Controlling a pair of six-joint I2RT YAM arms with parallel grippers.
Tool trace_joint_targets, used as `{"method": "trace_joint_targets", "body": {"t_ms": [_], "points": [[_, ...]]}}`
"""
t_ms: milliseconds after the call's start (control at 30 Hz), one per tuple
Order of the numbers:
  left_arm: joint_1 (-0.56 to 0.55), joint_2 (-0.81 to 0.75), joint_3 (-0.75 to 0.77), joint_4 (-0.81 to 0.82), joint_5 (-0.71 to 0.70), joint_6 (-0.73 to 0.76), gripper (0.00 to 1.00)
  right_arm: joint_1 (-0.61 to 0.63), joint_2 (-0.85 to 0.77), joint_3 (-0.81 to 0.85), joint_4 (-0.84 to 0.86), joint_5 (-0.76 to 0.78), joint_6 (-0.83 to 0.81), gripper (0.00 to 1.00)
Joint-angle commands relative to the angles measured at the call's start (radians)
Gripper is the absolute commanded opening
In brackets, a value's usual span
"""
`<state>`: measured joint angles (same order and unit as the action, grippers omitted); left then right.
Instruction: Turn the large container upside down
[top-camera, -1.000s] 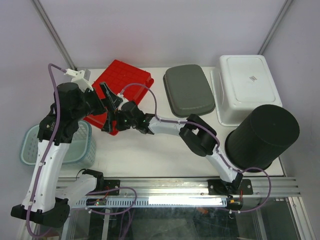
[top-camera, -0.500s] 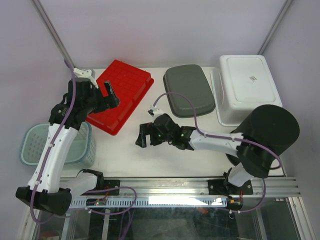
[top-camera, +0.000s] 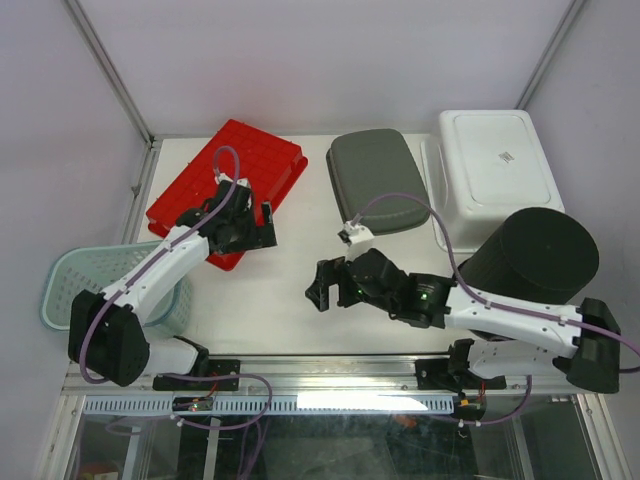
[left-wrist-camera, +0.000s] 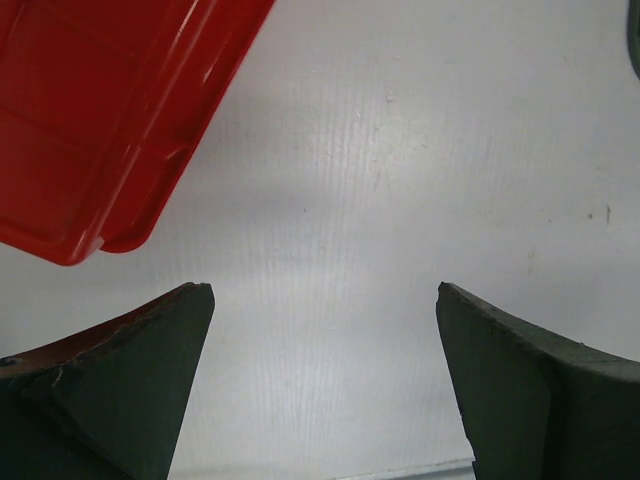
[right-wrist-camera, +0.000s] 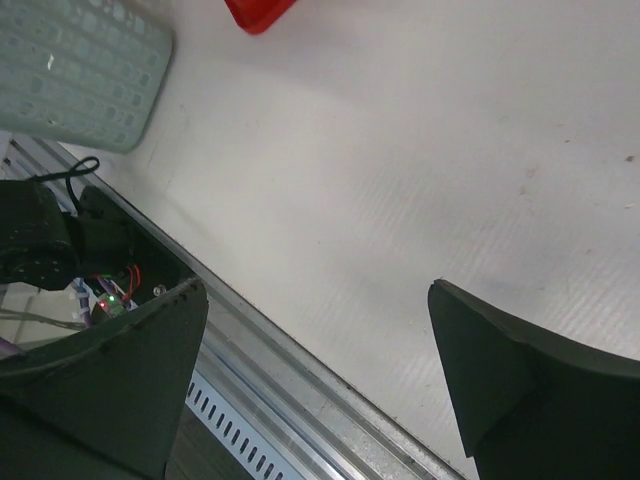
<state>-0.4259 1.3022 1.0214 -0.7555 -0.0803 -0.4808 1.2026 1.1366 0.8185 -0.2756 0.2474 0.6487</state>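
Observation:
The large container (top-camera: 225, 185) is a red crate lying bottom up at the table's back left, its gridded underside showing. In the left wrist view its rim (left-wrist-camera: 100, 120) fills the upper left corner. My left gripper (top-camera: 262, 228) hangs open just off the crate's near right edge, with only bare table between its fingers (left-wrist-camera: 130, 390). Further right, over the middle front of the table, my right gripper (top-camera: 318, 285) is open and holds nothing. In the right wrist view only a red corner of the crate (right-wrist-camera: 258, 12) shows, far from that gripper (right-wrist-camera: 318, 295).
A grey tub (top-camera: 377, 180) and a white tub (top-camera: 492, 175) lie bottom up at the back right. A black bucket (top-camera: 525, 270) stands by the right arm. A teal basket (top-camera: 75, 290) sits off the table's left edge. A metal rail (right-wrist-camera: 300, 400) runs along the front.
The right gripper has left the red crate. The left arm has dropped low beside the crate's near right edge. The right gripper has pulled back right and toward the front.

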Motion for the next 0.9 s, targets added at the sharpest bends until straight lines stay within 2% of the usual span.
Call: {"method": "trace_joint_targets", "body": {"t_ms": [0, 200, 300, 400, 467, 733, 867], "points": [[-0.002, 0.071, 0.013, 0.132, -0.087, -0.027, 0.99, 0.007, -0.123, -0.012, -0.016, 0.149, 0.006, 0.96], [-0.003, 0.092, 0.008, 0.135, -0.211, -0.103, 0.95, 0.007, -0.171, -0.014, -0.063, 0.188, 0.010, 0.97], [-0.040, 0.075, -0.021, 0.159, -0.292, -0.224, 0.87, 0.006, -0.163, -0.021, -0.052, 0.183, 0.014, 0.97], [-0.125, 0.088, -0.036, 0.162, -0.440, -0.359, 0.76, 0.006, -0.140, -0.013, -0.046, 0.167, 0.016, 0.97], [-0.142, 0.115, -0.043, 0.161, -0.501, -0.449, 0.73, 0.006, -0.130, -0.005, -0.051, 0.155, 0.020, 0.97], [-0.144, 0.286, 0.061, 0.001, -0.714, -0.735, 0.71, 0.006, -0.147, -0.018, -0.065, 0.144, 0.032, 0.97], [-0.140, 0.374, 0.131, -0.098, -0.792, -0.806, 0.70, 0.006, -0.161, -0.026, -0.072, 0.153, 0.035, 0.97]]}}
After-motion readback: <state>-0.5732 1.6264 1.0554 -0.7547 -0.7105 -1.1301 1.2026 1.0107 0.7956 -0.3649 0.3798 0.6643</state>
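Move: The upturned red container's middle lies some 10 cm ahead of the left hand and 6 cm to its left, about 8 cm lower, with its near corner closer in, slightly behind the hand on that side. The green basket is about 27 cm to the left and 10 cm back of this hand; the grey container is roughly 24 cm to its right and 14 cm ahead. From the right hand, the red container's middle is about 23 cm ahead, 18 cm left and 12 cm down. The left hand sinks about 5.5 cm while easing forward and finally left, some 5 cm level travel in all, towards the red container's right-hand long side near its near corner, turning about 35 degrees counter-clockwise to face that side as its wide-open fingers close by roughly a quarter, with no touch to be seen. The right hand, empty, backs off about 3.5 cm to its right, bobbing up and partly down again, then holds still. ##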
